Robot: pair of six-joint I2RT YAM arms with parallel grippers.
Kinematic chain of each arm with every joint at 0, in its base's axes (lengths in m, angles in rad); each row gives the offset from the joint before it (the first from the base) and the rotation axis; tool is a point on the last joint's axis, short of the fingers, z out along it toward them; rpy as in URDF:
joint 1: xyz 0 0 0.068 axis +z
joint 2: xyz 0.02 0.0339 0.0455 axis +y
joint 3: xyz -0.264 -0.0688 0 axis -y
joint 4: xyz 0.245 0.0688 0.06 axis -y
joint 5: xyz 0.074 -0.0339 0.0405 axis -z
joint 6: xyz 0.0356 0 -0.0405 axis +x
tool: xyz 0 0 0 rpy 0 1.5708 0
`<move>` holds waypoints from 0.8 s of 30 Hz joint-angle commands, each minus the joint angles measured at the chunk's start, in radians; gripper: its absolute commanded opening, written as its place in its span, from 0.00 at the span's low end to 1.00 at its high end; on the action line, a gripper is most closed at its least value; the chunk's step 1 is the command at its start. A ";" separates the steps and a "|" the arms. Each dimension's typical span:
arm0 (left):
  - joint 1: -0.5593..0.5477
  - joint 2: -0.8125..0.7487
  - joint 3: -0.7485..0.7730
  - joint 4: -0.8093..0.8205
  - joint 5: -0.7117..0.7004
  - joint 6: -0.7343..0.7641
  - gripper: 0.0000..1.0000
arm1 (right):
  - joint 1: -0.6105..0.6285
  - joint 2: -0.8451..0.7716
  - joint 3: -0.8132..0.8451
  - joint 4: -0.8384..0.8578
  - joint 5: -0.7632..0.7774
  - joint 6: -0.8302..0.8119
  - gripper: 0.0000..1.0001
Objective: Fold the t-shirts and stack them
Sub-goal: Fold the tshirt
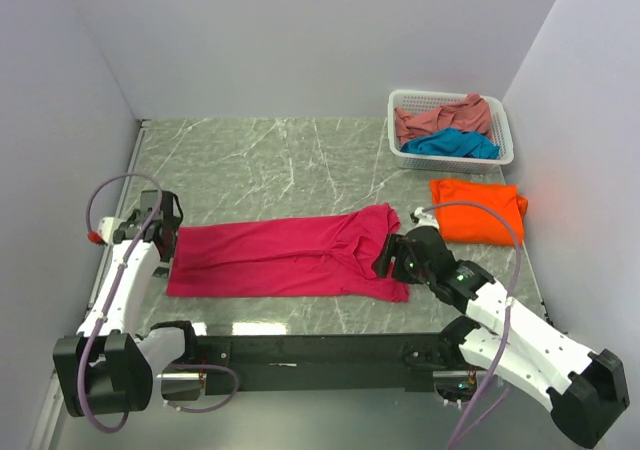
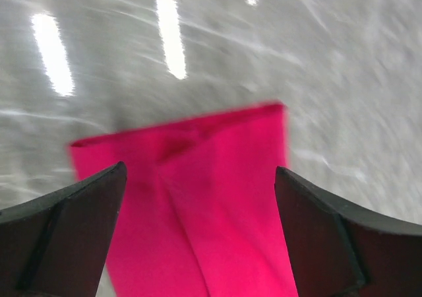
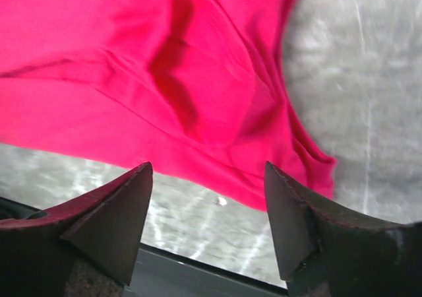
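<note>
A magenta-pink t-shirt (image 1: 285,255) lies folded into a long strip across the middle of the table. Its left end (image 2: 211,198) fills the space under my open left gripper (image 2: 200,171), whose jaws stand wide apart with nothing clamped. My left gripper (image 1: 163,217) hovers at that left end. My right gripper (image 1: 392,255) is over the bunched right end (image 3: 198,86), jaws open and free of cloth (image 3: 208,168). A folded bright orange t-shirt (image 1: 478,208) lies at the right. A salmon-pink t-shirt (image 1: 440,118) and a teal-blue one (image 1: 455,144) sit in the basket.
A white lattice basket (image 1: 506,140) stands at the back right corner. White walls close in the marbled table (image 1: 280,160) on three sides. A black rail (image 1: 320,348) runs along the near edge between the arm bases.
</note>
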 commanded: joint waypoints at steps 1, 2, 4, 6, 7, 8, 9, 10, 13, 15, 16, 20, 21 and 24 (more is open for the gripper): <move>0.000 0.002 0.052 0.158 0.182 0.172 0.99 | 0.005 0.058 0.100 0.088 0.025 -0.016 0.76; -0.003 0.035 0.068 0.206 0.219 0.230 1.00 | 0.005 0.086 0.141 0.098 0.021 -0.038 0.77; -0.032 0.080 0.087 0.221 0.256 0.256 0.99 | 0.005 0.191 0.192 0.126 0.031 -0.061 0.77; -0.053 0.160 0.105 0.231 0.262 0.282 0.99 | 0.000 0.274 0.282 0.143 0.070 -0.072 0.77; -0.069 0.186 0.105 0.234 0.286 0.287 0.99 | 0.000 0.364 0.311 0.155 0.071 -0.096 0.77; -0.069 0.233 0.102 0.252 0.299 0.307 0.99 | -0.001 0.411 0.366 0.164 0.079 -0.096 0.77; -0.096 0.253 0.098 0.260 0.309 0.312 0.99 | -0.005 0.458 0.397 0.169 0.077 -0.101 0.77; -0.109 0.273 0.092 0.270 0.328 0.318 0.99 | -0.006 0.550 0.426 0.172 0.071 -0.119 0.77; -0.118 0.333 0.052 0.307 0.336 0.329 0.99 | -0.008 0.716 0.528 0.160 0.077 -0.128 0.77; -0.116 0.368 0.026 0.323 0.342 0.336 0.99 | -0.008 0.782 0.581 0.146 0.086 -0.127 0.77; -0.116 0.379 0.023 0.327 0.339 0.339 0.99 | -0.006 0.831 0.594 0.128 0.076 -0.131 0.77; -0.115 0.431 0.030 0.307 0.285 0.341 1.00 | -0.005 0.882 0.586 0.115 0.045 -0.147 0.77; -0.113 0.435 0.030 0.309 0.276 0.342 0.99 | -0.003 0.881 0.571 0.118 0.042 -0.145 0.77; -0.107 0.442 0.035 0.315 0.262 0.349 0.99 | 0.000 0.853 0.496 0.109 0.019 -0.155 0.77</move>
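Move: The pink t-shirt lies folded into a long strip. The far edge near its left end is about 5 cm ahead of the left hand, 8 cm to its right and 9 cm down; that end's near corner sits some 9 cm back and 4 cm right. For the right hand, the strip's far edge lies about 11 cm ahead, 7 cm left and 7 cm down, the strip's near right corner 6 cm back and 5 cm right, and the orange t-shirt 15 cm ahead and 20 cm right. To the strip's far edge both empty hands come, fingers staying open. The left goes right about 8 cm and forward, level at first, then sinks some 8 cm over the left end, turning roughly 30 degrees clockwise. The right arcs up and over the strip, forward some 12 cm and left, then drops close above the cloth, its wrist tilting slightly. ##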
